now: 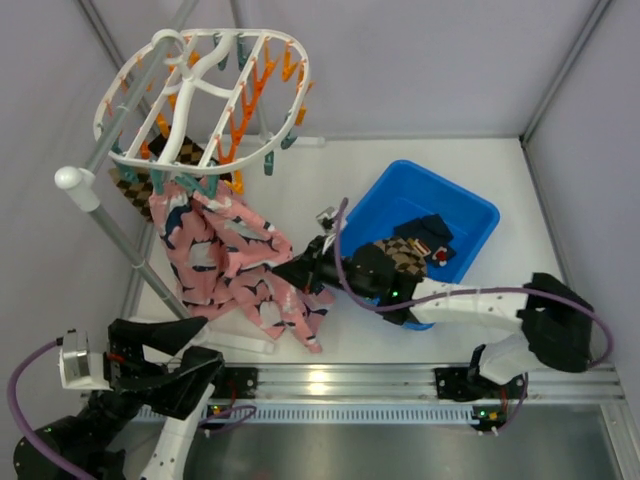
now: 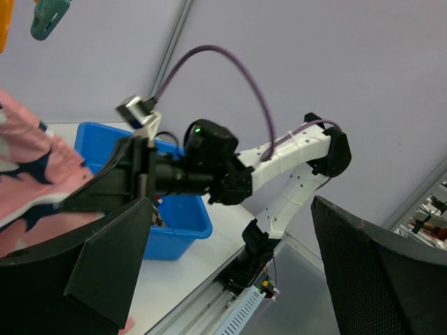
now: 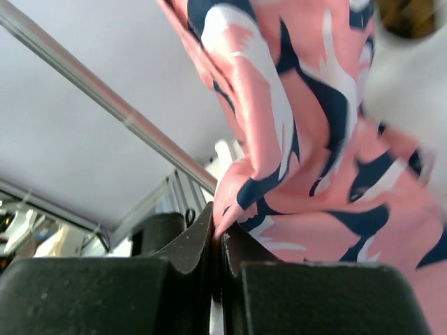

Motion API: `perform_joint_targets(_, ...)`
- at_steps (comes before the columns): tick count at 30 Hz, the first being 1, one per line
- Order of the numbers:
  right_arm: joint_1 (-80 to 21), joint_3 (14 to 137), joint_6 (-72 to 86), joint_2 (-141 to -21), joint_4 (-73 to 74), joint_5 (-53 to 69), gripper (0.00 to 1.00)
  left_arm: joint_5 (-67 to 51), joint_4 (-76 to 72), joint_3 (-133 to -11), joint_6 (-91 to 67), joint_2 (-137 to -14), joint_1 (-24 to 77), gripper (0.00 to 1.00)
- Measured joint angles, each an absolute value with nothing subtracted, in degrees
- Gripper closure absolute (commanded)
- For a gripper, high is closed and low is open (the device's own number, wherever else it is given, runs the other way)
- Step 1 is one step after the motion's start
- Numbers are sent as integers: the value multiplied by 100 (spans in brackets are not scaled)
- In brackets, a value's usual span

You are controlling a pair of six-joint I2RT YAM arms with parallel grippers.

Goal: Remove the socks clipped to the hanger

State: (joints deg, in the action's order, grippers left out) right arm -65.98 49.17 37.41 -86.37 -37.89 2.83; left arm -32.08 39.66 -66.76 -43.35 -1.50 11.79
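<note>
The white oval hanger (image 1: 165, 40), with its orange and teal clips, hangs at the back left. A large pink cloth with navy-and-white marks dangles from its near edge and drapes down to the table. A brown-and-black checkered sock (image 1: 128, 190) hangs behind it. My right gripper (image 1: 300, 270) reaches left from the bin and is shut on a fold of pink cloth (image 3: 314, 139), pinched between its fingertips (image 3: 202, 241). My left gripper (image 1: 185, 350) stays at the near left, open and empty (image 2: 230, 279), its camera facing the right arm.
A blue bin (image 1: 400, 200) at centre right holds checkered and navy socks. It also shows in the left wrist view as the blue bin (image 2: 178, 223). A grey pole (image 1: 110, 225) with a white knob slants under the hanger. A metal rail (image 1: 330, 380) runs along the near edge.
</note>
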Motion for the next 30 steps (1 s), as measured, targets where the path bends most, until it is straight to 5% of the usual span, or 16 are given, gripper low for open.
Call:
perform_joint_targets(12,-5992,4595,2897,-5441,-1931,-690,98,-3210,3981,-6495,-4335,-150,1179,1)
perform_joint_targets(30,-2110,5653,3208,-6528,-915,1293,100,-3334,3988,-6486,-4333,-150,1173,1)
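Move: The pink shark cloth is already pinched in the shut right fingers; the blue box it is being drawn towards is about 29 cm to their right, 21 cm ahead and 20 cm below. In the box, the checkered sock lies some 28 cm right and 18 cm ahead of that hand. The teal clips holding the cloth's top are about 13 cm left, roughly level fore and aft, some 24 cm above. From the idle left hand, the box lies around 42 cm ahead, 38 cm right and 38 cm below. The pink cloth, still pinched in the right fingers, is pulled away from its clips towards and over the blue box. The right hand first sweeps up and right, then swings forward and right at nearly constant height, ending some 25 cm to the right, 19 cm forward and 10 cm higher, its wrist turned about 35 degrees clockwise. ##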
